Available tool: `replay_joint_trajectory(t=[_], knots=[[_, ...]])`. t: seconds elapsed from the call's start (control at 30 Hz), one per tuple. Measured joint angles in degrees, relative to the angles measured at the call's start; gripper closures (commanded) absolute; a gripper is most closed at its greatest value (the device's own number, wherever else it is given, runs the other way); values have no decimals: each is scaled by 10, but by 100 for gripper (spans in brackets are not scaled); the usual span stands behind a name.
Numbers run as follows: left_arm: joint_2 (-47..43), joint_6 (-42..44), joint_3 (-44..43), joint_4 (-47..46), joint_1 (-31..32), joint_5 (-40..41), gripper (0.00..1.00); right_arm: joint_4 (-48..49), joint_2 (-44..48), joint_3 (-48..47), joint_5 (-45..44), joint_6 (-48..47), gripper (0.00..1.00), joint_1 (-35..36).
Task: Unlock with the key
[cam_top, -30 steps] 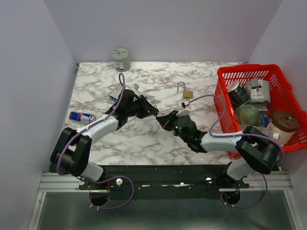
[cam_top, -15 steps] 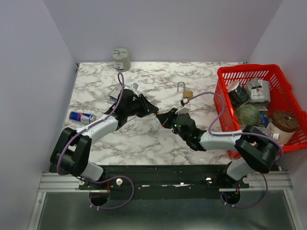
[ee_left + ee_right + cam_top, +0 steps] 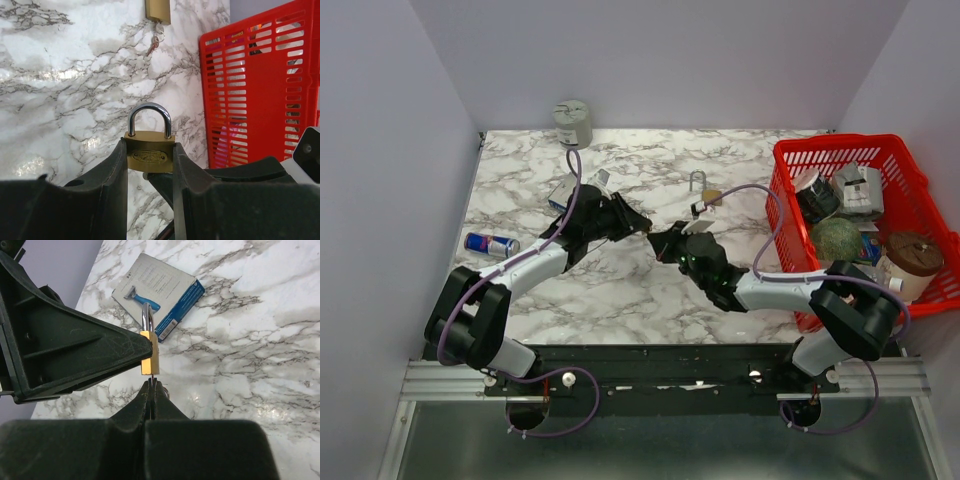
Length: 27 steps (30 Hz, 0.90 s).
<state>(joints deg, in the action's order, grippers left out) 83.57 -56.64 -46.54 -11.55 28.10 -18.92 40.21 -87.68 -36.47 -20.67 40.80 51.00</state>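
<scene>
A brass padlock (image 3: 149, 155) with a closed steel shackle is clamped by its sides in my left gripper (image 3: 149, 146), held above the marble table. My right gripper (image 3: 151, 384) is shut on the key (image 3: 152, 375), of which only a thin sliver shows between the fingertips. That sliver meets the underside of the padlock (image 3: 150, 357). In the top view the left gripper (image 3: 642, 228) and right gripper (image 3: 660, 241) meet tip to tip at mid-table, and they hide the padlock and key.
A second brass padlock (image 3: 710, 196) with keys lies on the table behind the grippers. A razor box (image 3: 565, 190) lies at the left, with a drink can (image 3: 490, 243) nearer. A grey tin (image 3: 573, 123) stands at the back. A red basket (image 3: 840, 150) of items fills the right.
My right gripper has crept a little up and left toward the left gripper. The left arm has barely moved and still holds the padlock.
</scene>
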Motion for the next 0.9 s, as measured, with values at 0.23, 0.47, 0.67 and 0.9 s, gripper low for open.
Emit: replay_joint_trajectory(t=[0.23, 0.47, 0.67, 0.9], knots=[[0, 7, -8, -16, 5, 21, 100, 0, -5, -18, -14, -60, 99, -3], [0, 14, -8, -25, 6, 22, 100, 1, -4, -19, 13, -58, 99, -19], [-1, 26, -11, -50, 6, 8, 100, 4, 17, -9, 96, -23, 99, -61], [-18, 37, -19, -94, 11, -35, 100, -6, 79, 5, 189, 16, 99, -110]])
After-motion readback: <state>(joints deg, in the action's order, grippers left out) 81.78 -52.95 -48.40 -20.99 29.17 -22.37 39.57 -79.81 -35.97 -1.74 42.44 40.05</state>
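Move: Just ahead-left of the right hand, whose fingers pinch the key, sits the small padlock: about 3 cm forward, 2 cm left and level. The left hand already grips that padlock, with the key about 3 cm back and 2 cm right of its hand point. On the table some 15 cm below lie the larger padlock, roughly 23 cm ahead and 13 cm right of the right hand, and the razor box, about 24 cm ahead and 16 cm left of the right hand. Carrying padlock and key together, both hands first creep about 1 cm forward and up, then climb faster away from the table, 5 to 6 cm in all, drifting 2 cm right. The left hand tips up about 15 degrees; the right rolls its left side down some 5 degrees, then back up past its start, its key staying at the padlock's underside. Both grips hold. ##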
